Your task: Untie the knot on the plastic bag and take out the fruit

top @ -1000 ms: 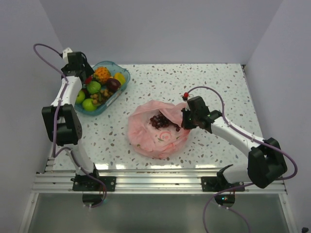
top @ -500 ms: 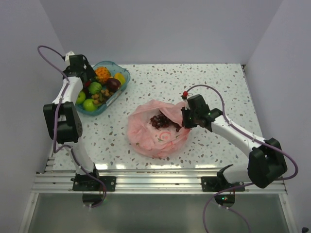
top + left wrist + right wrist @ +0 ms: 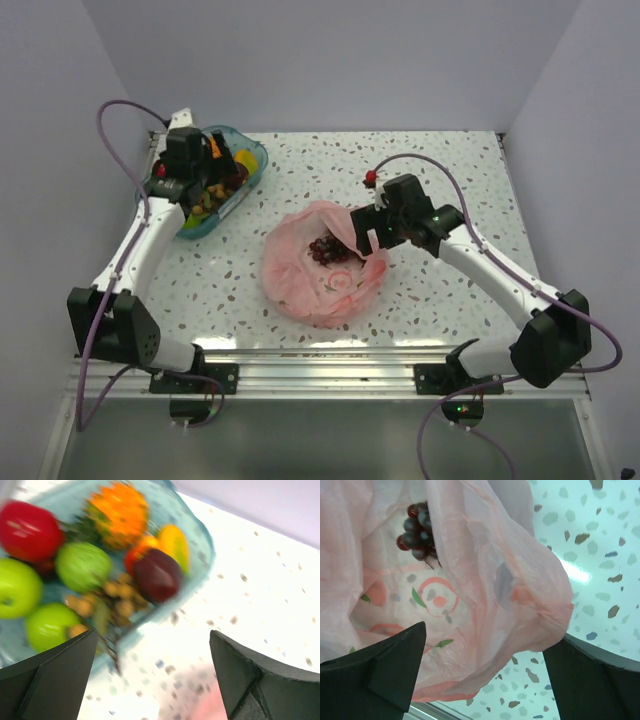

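Observation:
The pale-pink plastic bag [image 3: 320, 275] lies open in the middle of the table, and no knot shows on it. Dark purple grapes [image 3: 328, 248] rest inside it, also seen in the right wrist view as grapes [image 3: 417, 532] behind the bag [image 3: 485, 580]. My right gripper [image 3: 364, 232] hovers at the bag's right rim. There the gripper [image 3: 485, 640] is open, with the rim lying loose between its fingers. My left gripper [image 3: 188, 192] is open above the blue tray [image 3: 256, 160]. In its own view the gripper [image 3: 153, 635] holds nothing, with green apples [image 3: 82, 565] beyond it.
The blue tray's rim [image 3: 202, 545] encloses a red apple [image 3: 27, 522], a small pineapple [image 3: 117, 507], a dark plum [image 3: 157, 575] and a yellow-orange piece [image 3: 172, 542]. White walls close off the table at the back and sides. A metal rail [image 3: 320, 375] runs along the near edge.
My right gripper has opened and let go of the bag's rim, lifting slightly. My left arm has swung right from the tray's far side to above it, its jaws opening wider.

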{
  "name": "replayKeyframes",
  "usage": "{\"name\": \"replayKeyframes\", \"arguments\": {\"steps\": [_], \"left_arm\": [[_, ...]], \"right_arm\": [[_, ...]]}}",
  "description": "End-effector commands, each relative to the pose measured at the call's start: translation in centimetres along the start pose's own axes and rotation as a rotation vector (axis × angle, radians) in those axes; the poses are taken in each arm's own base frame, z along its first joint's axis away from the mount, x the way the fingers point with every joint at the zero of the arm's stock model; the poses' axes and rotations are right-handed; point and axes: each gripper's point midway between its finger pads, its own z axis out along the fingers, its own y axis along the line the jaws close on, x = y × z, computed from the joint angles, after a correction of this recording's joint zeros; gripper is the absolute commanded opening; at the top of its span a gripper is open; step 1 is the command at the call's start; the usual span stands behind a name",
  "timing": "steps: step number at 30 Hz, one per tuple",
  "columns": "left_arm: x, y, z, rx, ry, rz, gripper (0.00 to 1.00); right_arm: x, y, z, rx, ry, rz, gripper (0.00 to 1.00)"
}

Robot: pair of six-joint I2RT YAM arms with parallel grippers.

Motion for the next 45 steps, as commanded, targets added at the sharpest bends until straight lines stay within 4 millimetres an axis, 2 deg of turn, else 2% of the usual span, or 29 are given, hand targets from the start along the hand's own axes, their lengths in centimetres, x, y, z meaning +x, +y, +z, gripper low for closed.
{"name": "replayKeyframes", "arguments": {"steps": [1,2,3,4,5,6,7,9,10,13,15,18,23,26,27,30,31,32,34,35,38,42,45], "left_arm": [[4.3,-5.1,-4.4,0.174,0.080,0.052,1.00],[5.1,-6.0,-5.3,0.205,0.091,0.061,1.00],[6.1,-6.7,-6.4,0.237,0.102,0.068,1.00],[7.5,-8.5,-7.7,0.288,0.123,0.081,1.00],[8.3,-9.4,-8.5,0.321,0.134,0.089,1.00],[9.4,-9.9,-9.4,0.347,0.153,0.099,1.00],[11.0,-11.5,-10.6,0.394,0.181,0.114,1.00],[13.0,-12.4,-11.7,0.420,0.215,0.135,1.00],[14.5,-13.7,-12.9,0.461,0.236,0.152,1.00],[18.3,-14.9,-14.4,0.494,0.288,0.186,1.00],[20.6,-14.8,-14.3,0.489,0.329,0.202,1.00],[23.7,-14.7,-14.9,0.482,0.374,0.233,1.00],[27.2,-13.1,-14.3,0.445,0.440,0.252,1.00],[29.1,-12.3,-13.8,0.424,0.474,0.276,1.00],[29.7,-12.0,-13.5,0.414,0.487,0.290,1.00],[31.6,-10.6,-12.7,0.363,0.531,0.322,1.00],[32.0,-10.3,-12.6,0.350,0.542,0.329,1.00],[32.5,-9.8,-12.4,0.336,0.553,0.339,1.00],[32.8,-9.3,-12.2,0.317,0.554,0.348,1.00],[32.9,-9.2,-12.1,0.314,0.552,0.351,1.00],[32.8,-9.1,-11.8,0.300,0.546,0.367,1.00],[32.0,-9.5,-11.9,0.309,0.525,0.381,1.00],[30.2,-10.9,-12.6,0.381,0.472,0.379,1.00]], "right_arm": [[-2.9,0.9,-2.5,0.000,-0.054,-0.122,0.99],[-3.0,1.5,-2.2,-0.003,-0.048,-0.169,0.99],[-3.9,1.9,-2.4,-0.002,-0.067,-0.191,0.99],[-4.0,1.8,-2.2,0.022,-0.055,-0.211,0.99],[-3.9,2.2,-1.6,0.030,-0.032,-0.236,0.99],[-4.6,2.2,-1.5,0.046,-0.038,-0.273,0.99],[-5.0,1.6,-1.2,0.092,-0.037,-0.280,0.99],[-5.6,1.3,-0.2,0.126,-0.027,-0.297,0.99],[-5.9,1.0,0.0,0.148,-0.028,-0.298,0.99],[-6.2,0.3,1.8,0.199,-0.007,-0.321,0.99],[-6.3,0.5,2.5,0.194,0.011,-0.333,0.99],[-5.4,0.9,4.6,0.167,0.052,-0.337,0.99],[-3.3,1.6,7.5,0.124,0.102,-0.303,0.99],[-2.5,1.4,8.7,0.119,0.110,-0.270,0.82],[-2.0,1.2,9.0,0.117,0.121,-0.267,0.61],[-1.8,-0.2,9.0,0.140,0.111,-0.152,0.25],[-2.1,-0.7,8.9,0.157,0.094,-0.129,0.09],[-2.4,-2.3,8.5,0.209,0.077,-0.076,0.01],[-2.7,-3.9,7.5,0.261,0.045,-0.009,0.00],[-2.8,-5.5,7.1,0.299,0.034,0.067,0.00],[-2.1,-7.6,6.5,0.320,0.021,0.207,0.00],[-0.8,-7.2,7.3,0.269,0.060,0.233,0.00],[0.1,-7.0,7.7,0.257,0.072,0.245,0.00]]}}
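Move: Back towards the near-left rim of the plastic bag lies the left hand's goal: about 22 cm back, 21 cm right and 21 cm below it. From this hand the grapes inside the bag lie 13 cm back, 26 cm right; the fruit basket's middle is about 4 cm ahead, 3 cm left and 19 cm below. The right hand hangs just above the bag's right rim, roughly 4 cm ahead, 3 cm left and 6 cm below, with the grapes 2 cm ahead and 8 cm left. Leaving the basket, the open left hand sweeps right and back some 22 cm each way, swinging clockwise, then sinks about 20 cm, tipping down, until its open fingers straddle the bag's near-left rim. The open right hand lifts slightly leftwards, dips forward and down, shuts on the bag's right rim, then draws it some 9 cm to the right, turning clockwise. ##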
